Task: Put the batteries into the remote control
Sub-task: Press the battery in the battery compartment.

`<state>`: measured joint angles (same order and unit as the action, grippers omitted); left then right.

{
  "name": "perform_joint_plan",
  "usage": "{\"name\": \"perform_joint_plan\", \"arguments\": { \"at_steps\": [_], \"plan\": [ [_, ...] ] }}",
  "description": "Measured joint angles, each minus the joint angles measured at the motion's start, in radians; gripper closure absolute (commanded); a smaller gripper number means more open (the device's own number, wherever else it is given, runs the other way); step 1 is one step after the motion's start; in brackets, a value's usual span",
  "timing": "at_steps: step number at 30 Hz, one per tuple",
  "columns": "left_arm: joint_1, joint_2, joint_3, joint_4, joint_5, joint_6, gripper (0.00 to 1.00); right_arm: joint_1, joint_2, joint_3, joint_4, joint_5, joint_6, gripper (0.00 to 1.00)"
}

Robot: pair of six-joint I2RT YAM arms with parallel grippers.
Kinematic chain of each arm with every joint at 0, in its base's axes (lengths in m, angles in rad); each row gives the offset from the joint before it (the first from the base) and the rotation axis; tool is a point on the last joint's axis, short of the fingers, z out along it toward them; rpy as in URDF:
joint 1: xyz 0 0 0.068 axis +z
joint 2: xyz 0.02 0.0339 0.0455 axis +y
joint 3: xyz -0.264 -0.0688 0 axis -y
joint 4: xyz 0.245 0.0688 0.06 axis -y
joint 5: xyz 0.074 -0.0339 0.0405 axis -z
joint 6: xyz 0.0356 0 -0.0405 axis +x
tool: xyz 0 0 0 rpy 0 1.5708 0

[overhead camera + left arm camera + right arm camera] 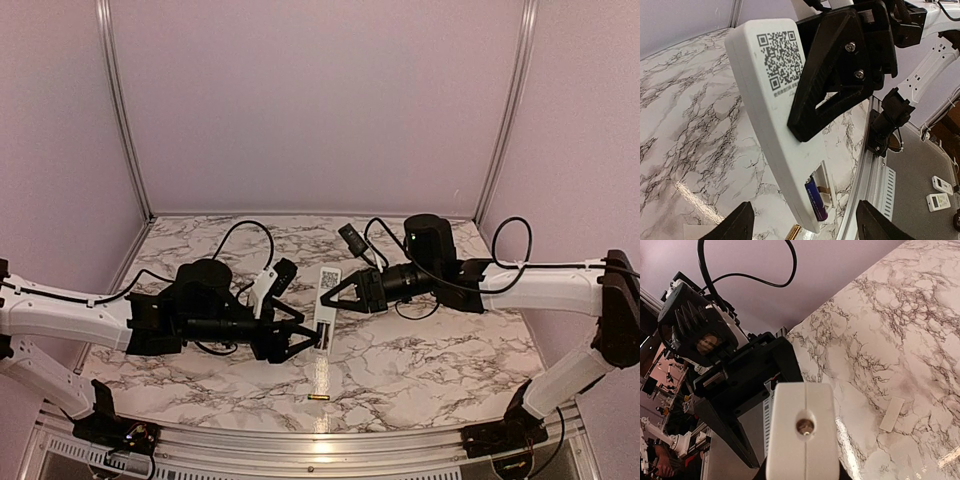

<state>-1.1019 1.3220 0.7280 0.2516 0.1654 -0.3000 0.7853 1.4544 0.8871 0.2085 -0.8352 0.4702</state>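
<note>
The white remote control (326,298) is held off the table by my right gripper (331,293), shut on its upper half. In the left wrist view the remote's back (765,115) shows a QR code and an open compartment with the dark battery (816,200) lying in it. The golden battery (319,398) lies on the table below and shows at the bottom of the left wrist view (792,233). My left gripper (308,335) is open and empty at the remote's lower end (805,227). The right wrist view shows the remote's end face (805,440).
A small white flat cover piece (891,414) lies on the marble table. The aluminium front rail (320,440) runs along the near edge. Two small white boxes lie beyond the rail. Purple walls close in the back and sides.
</note>
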Motion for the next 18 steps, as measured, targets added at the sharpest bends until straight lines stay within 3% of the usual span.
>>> {"name": "perform_joint_plan", "arguments": {
  "at_steps": [18],
  "plan": [
    [0.006,0.075,0.035,0.005,0.045,-0.021,0.55,0.003,-0.002,0.0,0.0,-0.002,0.0,1.0]
  ]
}}
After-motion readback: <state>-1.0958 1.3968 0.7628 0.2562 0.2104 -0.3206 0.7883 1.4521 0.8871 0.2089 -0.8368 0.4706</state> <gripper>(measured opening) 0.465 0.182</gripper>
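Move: The battery in the compartment of the remote held up by the right gripper lies about 3 cm to the left hand's right, 1 cm back and 2 cm below. The right fingers grip the remote some 4 cm ahead, 4 cm right and 3 cm above the left hand. The loose battery is on the table, roughly 4 cm back, 3 cm right and 19 cm below. From the right hand, the compartment battery is about 5 cm back, 1 cm left and 4 cm below. Rightward and down, each by a little over 1 cm, the left hand eases in towards the battery in the compartment, slowing to a near stop sideways while it goes on sinking. On the way its open fingers narrow from about three-quarters to just under half open, the wrist barely turning. The right gripper keeps its hold and keeps the remote still; the left fingertips come close to the compartment, but contact can't be seen. ##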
